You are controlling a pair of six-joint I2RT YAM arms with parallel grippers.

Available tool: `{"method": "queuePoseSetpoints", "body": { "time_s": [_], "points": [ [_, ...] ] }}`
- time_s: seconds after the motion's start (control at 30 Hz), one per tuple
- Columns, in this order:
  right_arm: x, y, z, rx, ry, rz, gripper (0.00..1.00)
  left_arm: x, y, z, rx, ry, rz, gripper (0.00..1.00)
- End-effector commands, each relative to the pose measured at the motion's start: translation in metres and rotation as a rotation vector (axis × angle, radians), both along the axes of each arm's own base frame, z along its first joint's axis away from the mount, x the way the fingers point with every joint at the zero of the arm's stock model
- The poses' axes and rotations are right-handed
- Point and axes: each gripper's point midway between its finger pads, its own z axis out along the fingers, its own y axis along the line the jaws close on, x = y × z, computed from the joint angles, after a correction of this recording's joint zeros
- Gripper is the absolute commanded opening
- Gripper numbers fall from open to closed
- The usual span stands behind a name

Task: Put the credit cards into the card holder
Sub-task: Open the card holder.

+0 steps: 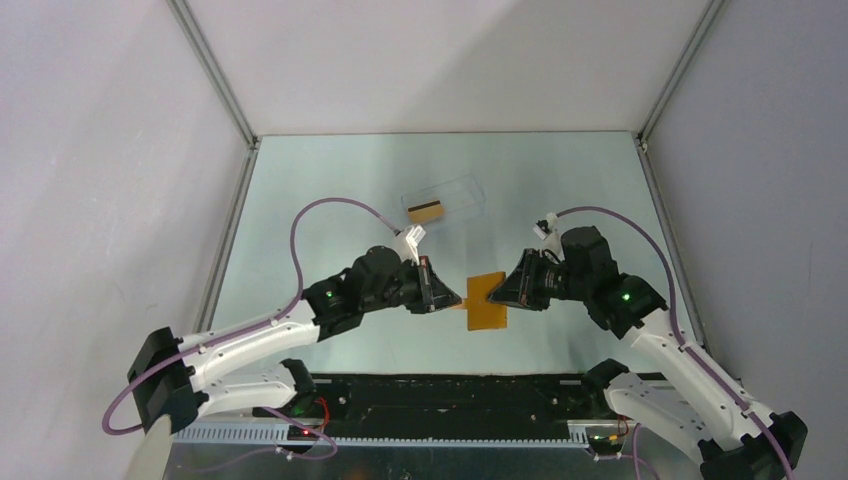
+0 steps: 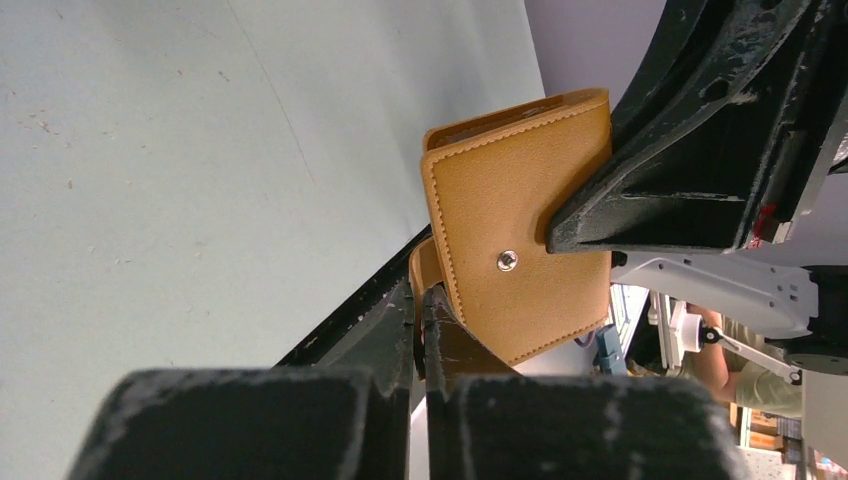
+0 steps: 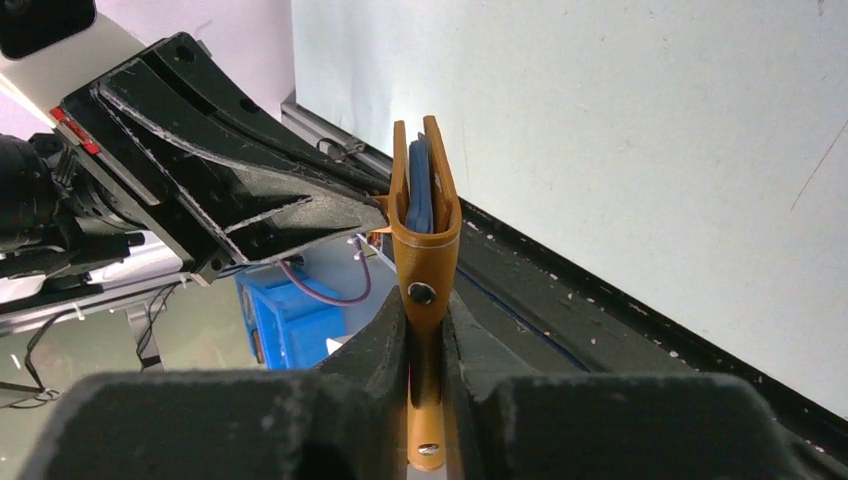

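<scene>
The orange-tan card holder (image 1: 487, 300) hangs above the table between my two grippers. My right gripper (image 1: 505, 290) is shut on its right edge, and the blue-grey pockets (image 3: 419, 190) show edge-on between the covers. From the other side my left gripper (image 1: 455, 298) is shut on a thin orange layer (image 2: 426, 272) at the holder's left edge, behind the outer face with the metal snap (image 2: 508, 260). One of the credit cards (image 1: 425, 210), golden with a dark stripe, lies inside the clear plastic box (image 1: 460, 192) at the back.
A black rail (image 1: 450, 390) runs along the near table edge, just below the held card holder. Grey enclosure walls with metal frame posts (image 1: 232, 220) bound the table on the left, right and back.
</scene>
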Motion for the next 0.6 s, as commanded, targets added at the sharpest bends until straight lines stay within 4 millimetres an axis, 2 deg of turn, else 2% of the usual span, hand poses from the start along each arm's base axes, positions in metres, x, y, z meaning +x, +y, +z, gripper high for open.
{"method": "queuePoseSetpoints", "body": {
  "time_s": [0.0, 0.03, 0.07, 0.1, 0.17, 0.3, 0.37, 0.4, 0.43, 0.47, 0.57],
  "points": [
    [0.003, 0.004, 0.015, 0.023, -0.055, 0.027, 0.22, 0.010, -0.001, 0.023, -0.018, -0.063, 0.020, 0.00],
    [0.004, 0.003, 0.014, 0.018, -0.056, 0.026, 0.35, 0.009, 0.004, 0.019, 0.017, -0.068, 0.019, 0.00],
    [0.005, 0.002, 0.012, 0.008, -0.063, 0.024, 0.42, 0.013, 0.006, 0.024, 0.025, -0.085, 0.033, 0.00],
    [0.006, 0.000, 0.010, -0.003, -0.061, 0.017, 0.56, 0.013, 0.011, 0.025, 0.057, -0.095, 0.038, 0.00],
    [0.009, -0.005, 0.006, -0.028, -0.071, 0.002, 0.72, 0.017, 0.025, 0.029, 0.103, -0.122, 0.073, 0.00],
    [0.016, -0.018, 0.003, -0.066, -0.112, -0.021, 0.96, 0.026, 0.057, 0.038, 0.219, -0.203, 0.151, 0.00],
    [0.019, -0.023, 0.003, -0.073, -0.136, -0.021, 0.99, 0.025, 0.069, 0.040, 0.288, -0.232, 0.140, 0.00],
    [0.020, -0.025, 0.004, -0.073, -0.150, -0.013, 0.99, 0.021, 0.077, 0.034, 0.351, -0.242, 0.113, 0.00],
    [0.021, -0.025, 0.005, -0.072, -0.158, -0.009, 0.99, 0.022, 0.078, 0.043, 0.363, -0.257, 0.104, 0.00],
    [0.021, -0.025, 0.005, -0.069, -0.168, 0.007, 0.99, 0.018, 0.084, 0.039, 0.417, -0.268, 0.066, 0.00],
    [0.020, -0.019, 0.013, -0.034, -0.225, 0.071, 0.99, 0.007, 0.077, 0.055, 0.417, -0.302, -0.063, 0.00]
  ]
}}
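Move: The card holder hangs in the air between the hands, its middle about 6 cm to the right of the left hand and level with it fore and aft, the strap already in the left fingers. From the right hand, already gripping the holder's right part, that middle is about 2 cm left and 1 cm back. The clear tray lies some 28 cm ahead and 3 cm left of the left hand, 17 cm lower, with the gold card about 27 ahead, 7 left. The card holder is let go by the right fingers, which spread from nearly shut to wide open and back off some 3 cm to the right and a little forward, sinking slightly. The left hand keeps its pinch on the strap and draws the holder left about 6 cm and up nearly 5, away from the right hand, its wrist turning some 20 degrees with the fingertips tipping further down. ##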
